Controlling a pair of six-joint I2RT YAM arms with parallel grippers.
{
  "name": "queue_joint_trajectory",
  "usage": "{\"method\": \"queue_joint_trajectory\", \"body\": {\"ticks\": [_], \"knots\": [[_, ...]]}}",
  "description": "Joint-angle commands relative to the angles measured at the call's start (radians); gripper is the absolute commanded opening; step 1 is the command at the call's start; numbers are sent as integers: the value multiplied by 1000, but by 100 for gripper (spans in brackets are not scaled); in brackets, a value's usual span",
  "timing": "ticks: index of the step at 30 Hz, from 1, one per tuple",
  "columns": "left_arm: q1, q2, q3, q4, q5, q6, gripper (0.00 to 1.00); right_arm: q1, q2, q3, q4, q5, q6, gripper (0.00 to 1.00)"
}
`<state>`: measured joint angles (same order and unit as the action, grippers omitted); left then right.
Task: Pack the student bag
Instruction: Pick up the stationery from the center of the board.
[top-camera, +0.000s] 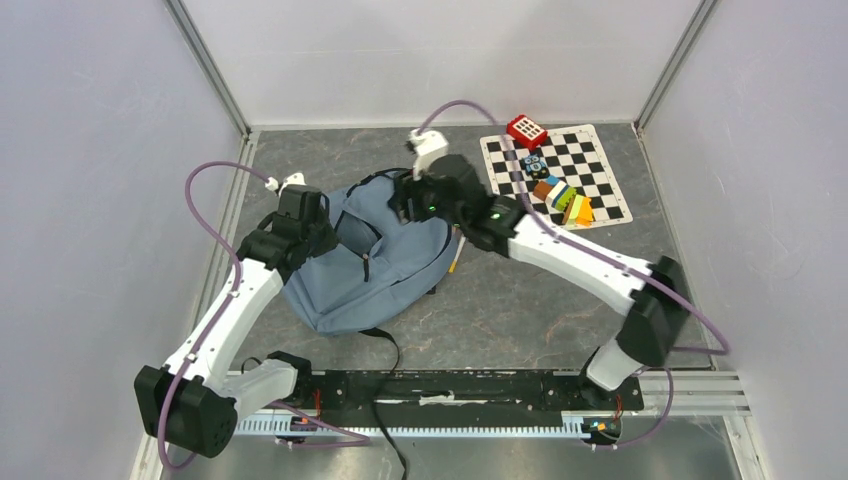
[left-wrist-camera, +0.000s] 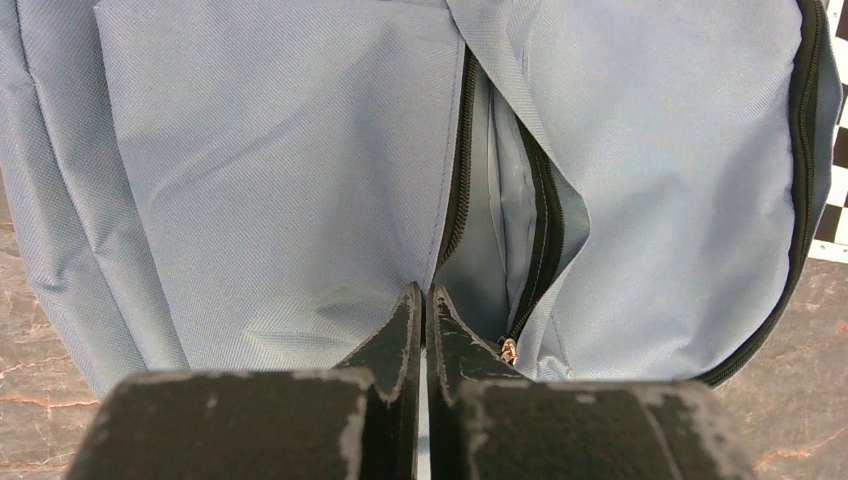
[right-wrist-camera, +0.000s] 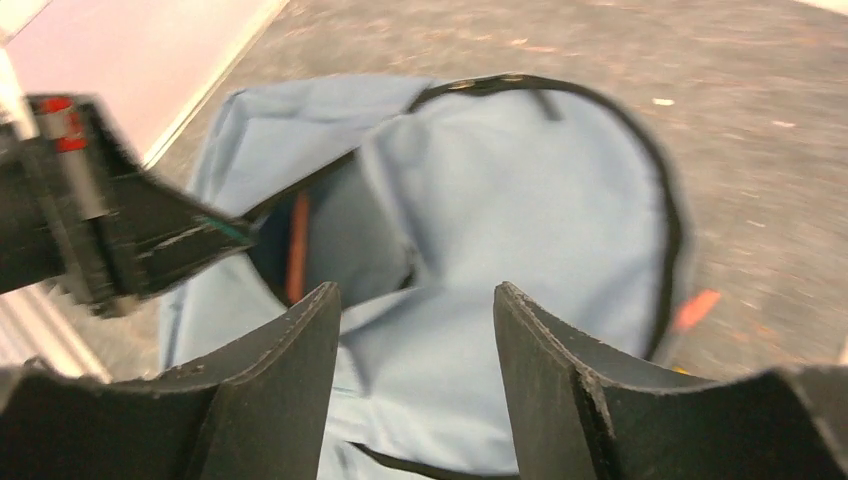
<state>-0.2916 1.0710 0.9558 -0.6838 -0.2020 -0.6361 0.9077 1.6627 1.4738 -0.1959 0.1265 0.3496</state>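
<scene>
The student bag (top-camera: 350, 275), a soft blue-grey backpack with black zippers, lies flat on the table left of centre. My left gripper (top-camera: 330, 232) is shut on the fabric edge of the bag's zipper opening (left-wrist-camera: 510, 220), its jaws (left-wrist-camera: 427, 290) pinching the cloth. My right gripper (top-camera: 402, 203) hovers open above the bag's far end, with nothing between its fingers (right-wrist-camera: 415, 290). Inside the held-open mouth of the bag (right-wrist-camera: 520, 200) shows a thin orange stick (right-wrist-camera: 296, 245). The left gripper's fingers (right-wrist-camera: 190, 245) appear at that mouth's left rim.
An orange pencil (top-camera: 456, 255) lies on the table by the bag's right side. A checkered mat (top-camera: 600, 165) at the back right carries a red block (top-camera: 527, 131), a dark blue piece (top-camera: 533, 165) and coloured blocks (top-camera: 568, 203). A black strap (top-camera: 390, 350) trails toward the near rail.
</scene>
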Motion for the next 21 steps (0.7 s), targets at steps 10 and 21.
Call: {"method": "queue_joint_trajectory", "body": {"ticks": [10,21], "knots": [[9,-77,-44,2,-21,-21,2,-339,-74,-351,-30,61,202,64],[9,-118,-90,-8,-8,-52,2,-336,212,-156,-153,22,218,63]]}}
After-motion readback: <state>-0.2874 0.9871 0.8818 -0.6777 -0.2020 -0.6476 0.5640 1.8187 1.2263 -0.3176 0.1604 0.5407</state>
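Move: The yellow marker on the board beside the bag lies from the right hand about 13 cm to the right, 4 cm ahead and 25 cm below. The orange pencil is some 4 cm farther out than the marker and 1 cm left of it; the chessboard's middle is about 22 cm ahead and 33 cm right of the hand. The bag's middle is 5 cm left and 3 cm ahead, well below. From the left hand the yellow marker lies about 25 cm right, 7 cm ahead, 16 cm lower. Towards the yellow marker at the bag's right edge, the right hand swings right off the bag and a little forward, then drops steeply, about 20 cm in all, easing back left slightly at the end. Its wrist turns clockwise and tips down, each some 25 degrees, with the empty fingers staying open. The left hand keeps its pinch on the bag cloth, easing slightly back. ##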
